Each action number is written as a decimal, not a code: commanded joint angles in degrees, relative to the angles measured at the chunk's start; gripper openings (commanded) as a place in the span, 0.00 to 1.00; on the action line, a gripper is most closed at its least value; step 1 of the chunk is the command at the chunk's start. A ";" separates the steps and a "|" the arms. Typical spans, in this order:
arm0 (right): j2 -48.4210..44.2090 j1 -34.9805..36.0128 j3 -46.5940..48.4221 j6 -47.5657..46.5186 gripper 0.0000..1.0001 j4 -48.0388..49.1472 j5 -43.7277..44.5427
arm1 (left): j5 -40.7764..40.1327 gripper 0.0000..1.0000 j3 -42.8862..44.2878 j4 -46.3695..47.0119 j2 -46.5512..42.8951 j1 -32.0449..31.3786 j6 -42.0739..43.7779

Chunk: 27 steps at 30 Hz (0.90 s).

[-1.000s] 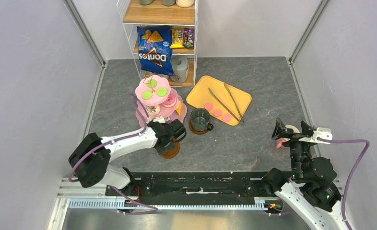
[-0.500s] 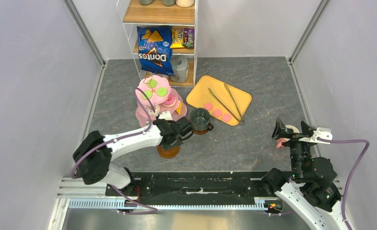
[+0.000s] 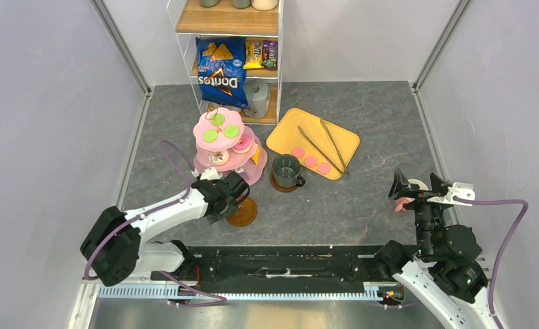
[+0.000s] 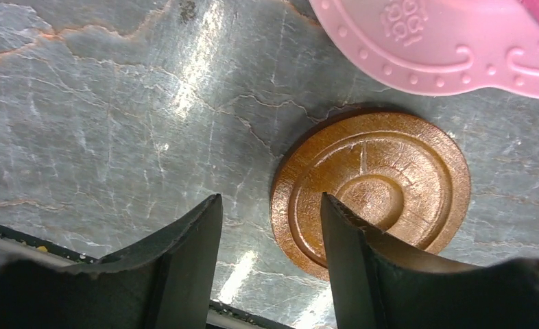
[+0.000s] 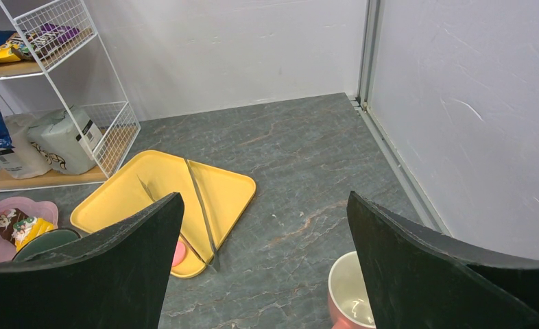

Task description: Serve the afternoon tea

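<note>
The pink three-tier stand [image 3: 220, 137] holds green macarons, a donut and cake slices. An empty brown saucer [image 3: 243, 214] lies in front of it. My left gripper [image 3: 237, 197] hovers open just left of that saucer [image 4: 383, 185], its right finger [image 4: 349, 260] over the saucer's edge, nothing between the jaws. The dark-green mug [image 3: 286, 168] stands on the second saucer. Pink macarons [image 3: 311, 161] lie in the yellow tray [image 3: 287, 133]. My right gripper [image 3: 405, 194] is wide open above the pink mug [image 5: 352, 298].
Metal tongs [image 3: 321, 145] lie across the yellow tray. A white wire shelf [image 3: 184, 55] at the back carries a blue Doritos bag [image 3: 221, 72], snacks and a jar. Grey walls close in both sides; the right wall stands close to the pink mug.
My left gripper has opened and drawn back to the left after a swing toward the green mug. The brown saucer stays on the table. The right arm has not moved.
</note>
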 commanded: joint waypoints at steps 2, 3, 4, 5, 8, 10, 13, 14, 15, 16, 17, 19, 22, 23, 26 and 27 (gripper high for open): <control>-0.58 0.26 0.73 -0.07 0.97 0.34 -0.79 | 3.49 0.59 -1.64 7.79 -0.69 0.83 5.31; -0.54 0.26 0.73 -0.07 0.97 0.39 -0.86 | 4.51 0.58 -1.68 8.57 -0.26 0.83 5.57; -0.51 0.30 0.73 -0.07 0.97 0.35 -0.86 | 5.36 0.56 -1.75 9.30 0.33 0.83 5.69; -0.55 0.22 0.73 -0.15 0.97 0.32 -0.81 | 6.25 0.54 -1.63 9.94 1.00 0.83 6.04; -0.54 0.26 0.69 -0.15 0.97 0.37 -0.83 | 8.40 0.50 -1.37 11.00 2.95 0.75 5.79; -0.56 0.23 0.73 -0.15 0.97 0.32 -0.83 | 9.11 0.46 -1.35 11.69 3.71 0.42 5.00; -0.57 0.26 0.73 -0.16 0.97 0.34 -0.80 | 9.29 0.43 -1.27 12.52 3.81 -0.45 3.45; -0.57 0.22 0.73 -0.20 0.97 0.35 -0.81 | 9.41 0.43 -1.09 12.94 3.83 -0.63 2.86; -0.55 0.26 0.73 -0.15 0.97 0.38 -0.81 | 9.70 0.42 -1.11 13.76 3.86 -0.82 2.51; -0.52 0.26 0.73 -0.15 0.97 0.34 -0.84 | 9.90 0.41 -0.90 14.36 4.09 -1.08 2.23; -0.53 0.22 0.74 -0.20 0.97 0.37 -0.81 | 10.23 0.41 -0.59 14.86 4.62 -1.46 2.04; -0.60 0.26 0.75 -0.15 0.97 0.32 -0.83 | 10.19 0.40 0.58 15.02 5.99 -2.31 2.12; -0.57 0.25 0.74 -0.15 0.97 0.39 -0.79 | 9.88 0.40 1.89 14.62 8.08 -3.33 1.70; -0.53 0.20 0.73 -0.15 0.97 0.35 -0.84 | 9.76 0.40 2.18 14.62 8.44 -3.50 1.27; -0.58 0.25 0.73 -0.15 0.97 0.33 -0.84 | 9.09 0.39 2.85 14.62 9.26 -3.83 0.34; -0.52 0.26 0.74 -0.15 0.97 0.33 -0.79 | 9.02 0.38 3.03 14.67 9.51 -3.83 0.28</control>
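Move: Right beside the left hand lies the coaster, its middle some 5 cm to the right, about 1 cm ahead and 2 cm below the hand point. The dark mug on its own coaster stands around 18 cm to the hand's right and 12 cm ahead, roughly 3 cm higher. The pink cake stand is about 18 cm ahead and 2 cm right. From the right hand the coaster lies about 45 cm left, level fore and aft, and 29 cm below. Sinking about 1.5 cm onto the coaster's left rim, the left hand travels some 7 cm to the right, edging slightly forward, and takes the coaster along towards the dark mug. The fingers draw partly together, one at the outer edge and the other over the recessed top, while the wrist turns about 10 degrees clockwise and rolls its left side down. ##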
